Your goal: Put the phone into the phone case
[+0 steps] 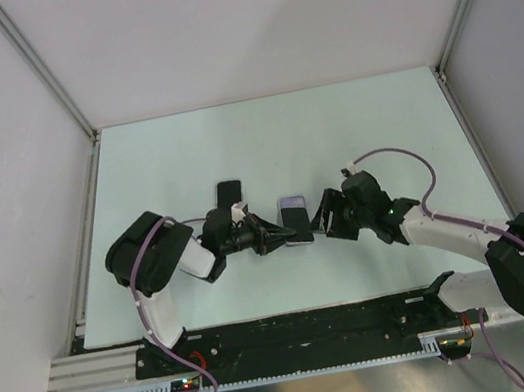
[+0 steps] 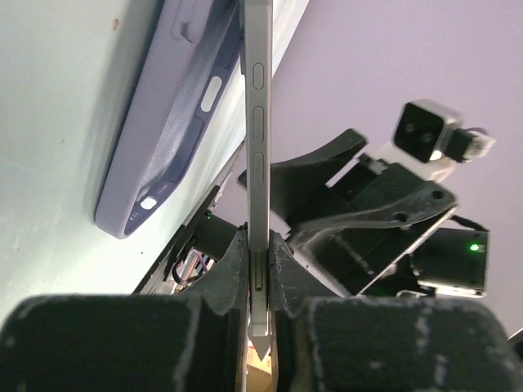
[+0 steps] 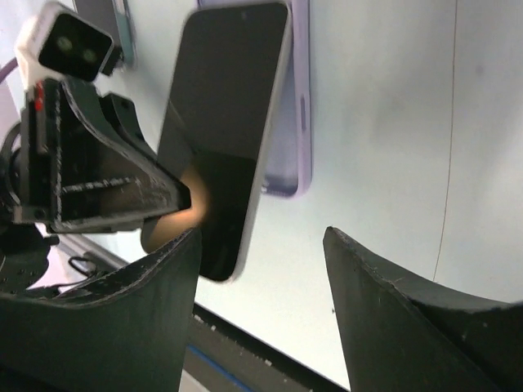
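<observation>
My left gripper [image 1: 277, 233] [image 2: 259, 273] is shut on the phone [image 2: 255, 122], pinching its thin silver edge so it is held roughly flat above the table. The black screen of the phone [image 3: 225, 131] [image 1: 295, 223] faces the right wrist camera. The lavender phone case [image 2: 172, 114] [image 3: 298, 106] [image 1: 290, 201] lies on the pale green table just behind the phone, open side toward it. My right gripper [image 1: 325, 217] [image 3: 261, 273] stands open close to the phone's right side, nothing between its fingers; its left finger [image 3: 155, 294] is near the phone's lower corner.
A second dark flat slab [image 1: 229, 194] [image 3: 114, 33] lies on the table behind the left gripper. The table's near edge with a black rail [image 1: 295, 327] runs below both arms. Grey walls enclose the table [image 1: 234, 150] on three sides.
</observation>
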Tool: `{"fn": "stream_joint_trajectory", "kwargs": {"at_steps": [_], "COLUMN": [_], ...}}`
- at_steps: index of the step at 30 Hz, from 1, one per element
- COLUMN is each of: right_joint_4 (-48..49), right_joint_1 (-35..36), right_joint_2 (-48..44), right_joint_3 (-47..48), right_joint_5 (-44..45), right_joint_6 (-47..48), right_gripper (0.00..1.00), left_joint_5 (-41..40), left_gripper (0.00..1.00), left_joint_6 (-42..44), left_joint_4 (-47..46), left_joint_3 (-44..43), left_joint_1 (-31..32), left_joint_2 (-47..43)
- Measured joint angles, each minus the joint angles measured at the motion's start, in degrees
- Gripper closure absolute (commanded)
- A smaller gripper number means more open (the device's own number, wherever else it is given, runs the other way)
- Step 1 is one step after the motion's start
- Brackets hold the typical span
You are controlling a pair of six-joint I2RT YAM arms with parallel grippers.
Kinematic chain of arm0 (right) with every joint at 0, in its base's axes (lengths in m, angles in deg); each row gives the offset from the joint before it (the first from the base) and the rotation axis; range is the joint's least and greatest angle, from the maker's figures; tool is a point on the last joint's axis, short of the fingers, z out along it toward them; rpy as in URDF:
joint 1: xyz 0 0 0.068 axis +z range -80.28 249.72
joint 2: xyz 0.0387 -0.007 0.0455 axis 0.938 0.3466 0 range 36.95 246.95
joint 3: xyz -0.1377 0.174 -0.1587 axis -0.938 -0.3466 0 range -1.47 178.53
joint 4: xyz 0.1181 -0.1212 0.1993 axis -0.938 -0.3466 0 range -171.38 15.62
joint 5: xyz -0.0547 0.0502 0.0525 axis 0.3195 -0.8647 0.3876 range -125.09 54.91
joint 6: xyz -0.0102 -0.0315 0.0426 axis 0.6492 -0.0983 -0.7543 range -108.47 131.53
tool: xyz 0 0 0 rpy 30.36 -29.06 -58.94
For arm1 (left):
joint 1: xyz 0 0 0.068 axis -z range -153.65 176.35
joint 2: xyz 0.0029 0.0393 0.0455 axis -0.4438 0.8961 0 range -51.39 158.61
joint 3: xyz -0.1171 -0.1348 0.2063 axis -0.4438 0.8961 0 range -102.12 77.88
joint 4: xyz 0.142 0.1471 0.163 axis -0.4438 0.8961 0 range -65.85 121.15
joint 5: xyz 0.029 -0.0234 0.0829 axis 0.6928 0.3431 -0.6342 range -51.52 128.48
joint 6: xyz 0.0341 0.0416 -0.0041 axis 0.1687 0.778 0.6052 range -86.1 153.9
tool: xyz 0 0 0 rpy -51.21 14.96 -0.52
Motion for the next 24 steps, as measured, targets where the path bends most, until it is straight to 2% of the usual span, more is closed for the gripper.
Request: {"fn": "stream_joint_trajectory", "kwargs": {"at_steps": [6,9,16,21,24], "right_joint_4": [6.4,9.2,15.4,17.9,19.1], "right_joint_1": [1.5,2.3,3.4,3.4,3.2], "right_joint_2": [-4.0,-5.7,-5.0,-1.0,0.4], "right_joint_3": [-8.3,-10.4,-11.2,-11.4,-11.4], "right_joint_5": [-3.0,-3.7,-4.0,-4.2,-4.1], "right_joint_6": [-9.2,-13.0,-19.5,-22.3,-23.7], "right_gripper": [0.34,0.39,0.66,0.80,0.90], "left_joint_5": [-0.2,-0.4,-1.2,-2.4,-3.5], "left_gripper": [0.97,0.97,0.98,0.98,0.94], "left_joint_6": [0.1,0.1,0.0,1.2,2.4], "left_joint_4": [-0.3,-0.5,-1.1,-1.4,-1.5], "left_joint_3": [-0.8,-0.9,-1.1,-1.4,-1.4], "left_joint_1": [0.2,0.2,0.4,0.3,0.1], "left_joint_2": [0.8,1.0,1.5,2.2,2.6]}}
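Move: The left hand still pinches the phone by its left edge, near the near end. The case it goes into lies about 4 cm ahead of that hand, 2 cm to its right and some 5 cm lower; another phone lies about 11 cm ahead and 15 cm left of that hand. From the open right hand, the held phone's middle is about 6 cm left, 2 cm ahead and 3 cm lower, the case roughly 7 cm left, 4 cm ahead and 7 cm lower. Bring the right gripper back about 3 cm to clear the phone's near end, then swing it left some 3 cm, rolling its left side up about 20 degrees and closing the fingers most of the way as they come onto the phone's near right corner. Keep the left grip and ease the phone forward and slightly down over the case. ##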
